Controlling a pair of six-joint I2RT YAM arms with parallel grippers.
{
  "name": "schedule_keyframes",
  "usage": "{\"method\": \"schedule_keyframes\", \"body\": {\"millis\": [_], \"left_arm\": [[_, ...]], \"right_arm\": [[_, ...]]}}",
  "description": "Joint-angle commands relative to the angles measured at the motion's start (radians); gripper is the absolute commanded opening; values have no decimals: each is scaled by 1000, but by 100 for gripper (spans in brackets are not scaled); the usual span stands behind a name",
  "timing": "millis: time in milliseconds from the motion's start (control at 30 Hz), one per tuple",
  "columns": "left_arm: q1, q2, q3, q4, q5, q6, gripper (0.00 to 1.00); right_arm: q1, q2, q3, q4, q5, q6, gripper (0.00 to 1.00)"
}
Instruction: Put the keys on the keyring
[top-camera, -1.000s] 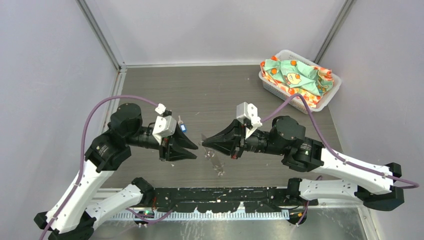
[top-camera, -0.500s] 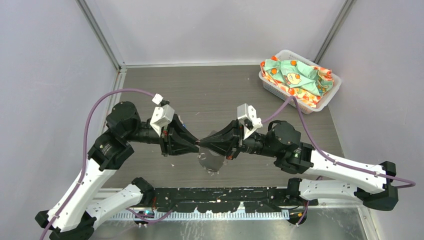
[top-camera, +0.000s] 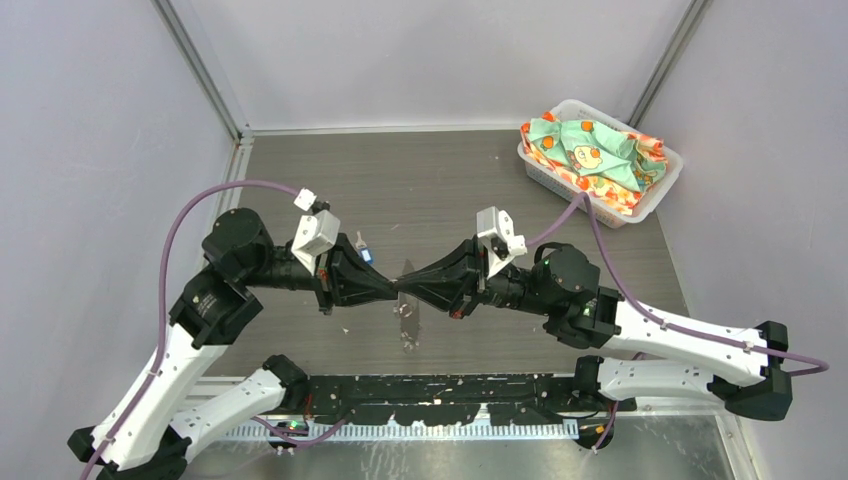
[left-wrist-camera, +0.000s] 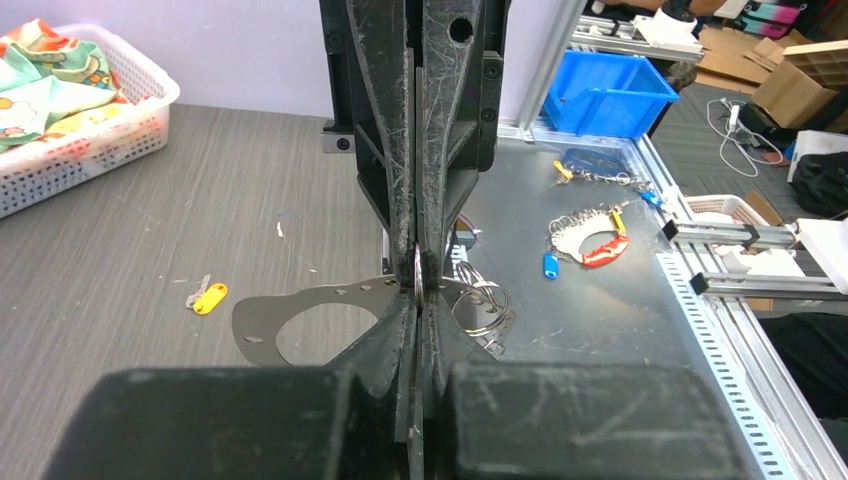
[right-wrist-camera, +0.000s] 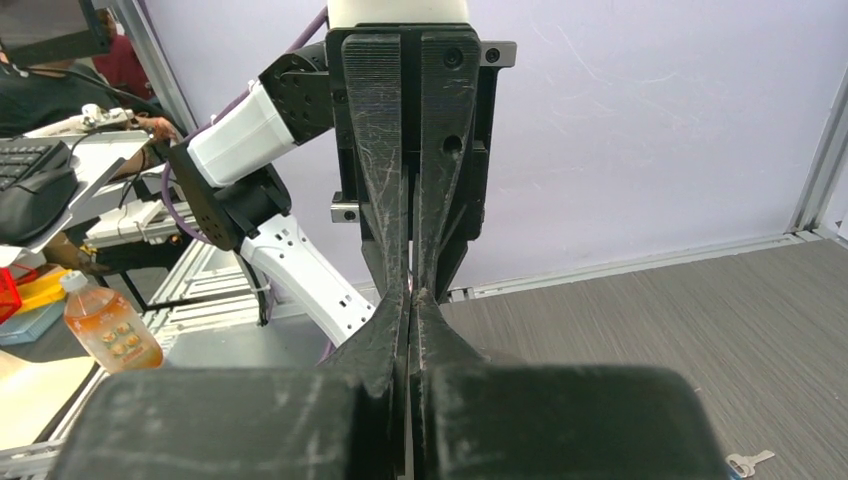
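Note:
My left gripper (top-camera: 394, 290) and right gripper (top-camera: 413, 289) meet tip to tip above the table's near middle. Both are shut on the keyring (top-camera: 407, 322), a grey metal loop that hangs just below the joined tips. In the left wrist view the left gripper (left-wrist-camera: 418, 290) pinches a thin ring edge. The keyring's grey band (left-wrist-camera: 262, 318) spreads out to the left of the tips, and small split rings (left-wrist-camera: 483, 305) lie to their right. The blue-headed key (top-camera: 365, 254) lies on the table behind the left fingers. The yellow-headed key (left-wrist-camera: 208, 297) lies flat on the table, beyond the loop.
A white basket (top-camera: 664, 190) of patterned cloth stands at the far right corner. Off the wooden top, on a metal bench, lie bunches of other keys (left-wrist-camera: 590, 235) beside a blue bin (left-wrist-camera: 610, 95). A small silver key (right-wrist-camera: 745, 462) shows at the right wrist view's lower edge.
The left gripper rose a little, met the right gripper's tips and shut on the keyring. The pair has drifted slightly left, and the loop now hangs lower and narrower.

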Motion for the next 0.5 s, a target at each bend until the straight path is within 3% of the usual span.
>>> {"method": "schedule_keyframes", "body": {"millis": [0,67,200,333,467], "left_arm": [[-2,-8,11,28,-49,9,0],[-1,0,26,-13,-61,36,0],[-1,51,84,-173,-50,112,0],[-1,90,117,-283,-18,189,0],[-1,98,131,-343,10,279,0]], "right_arm": [[-2,0,23,-22,7,29,8],[-3,-2,77,-153,25,50,26],[-29,18,292,-506,11,9,42],[-76,126,567,-830,-61,-56,45],[-156,251,771,-1106,-248,-139,45]]}}
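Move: The keyring is between both sets of closed fingertips, its plate reaching a couple of centimetres below either hand. From the right hand, the yellow-tagged key lies on the table about 16 cm ahead, 17 cm to the right and 41 cm below; the blue-tagged key is roughly 22 cm ahead and 10 cm to the left, equally low. Right fingers open off the keyring, rising some 5 cm; the left keeps hold, sinking about 3 cm. ##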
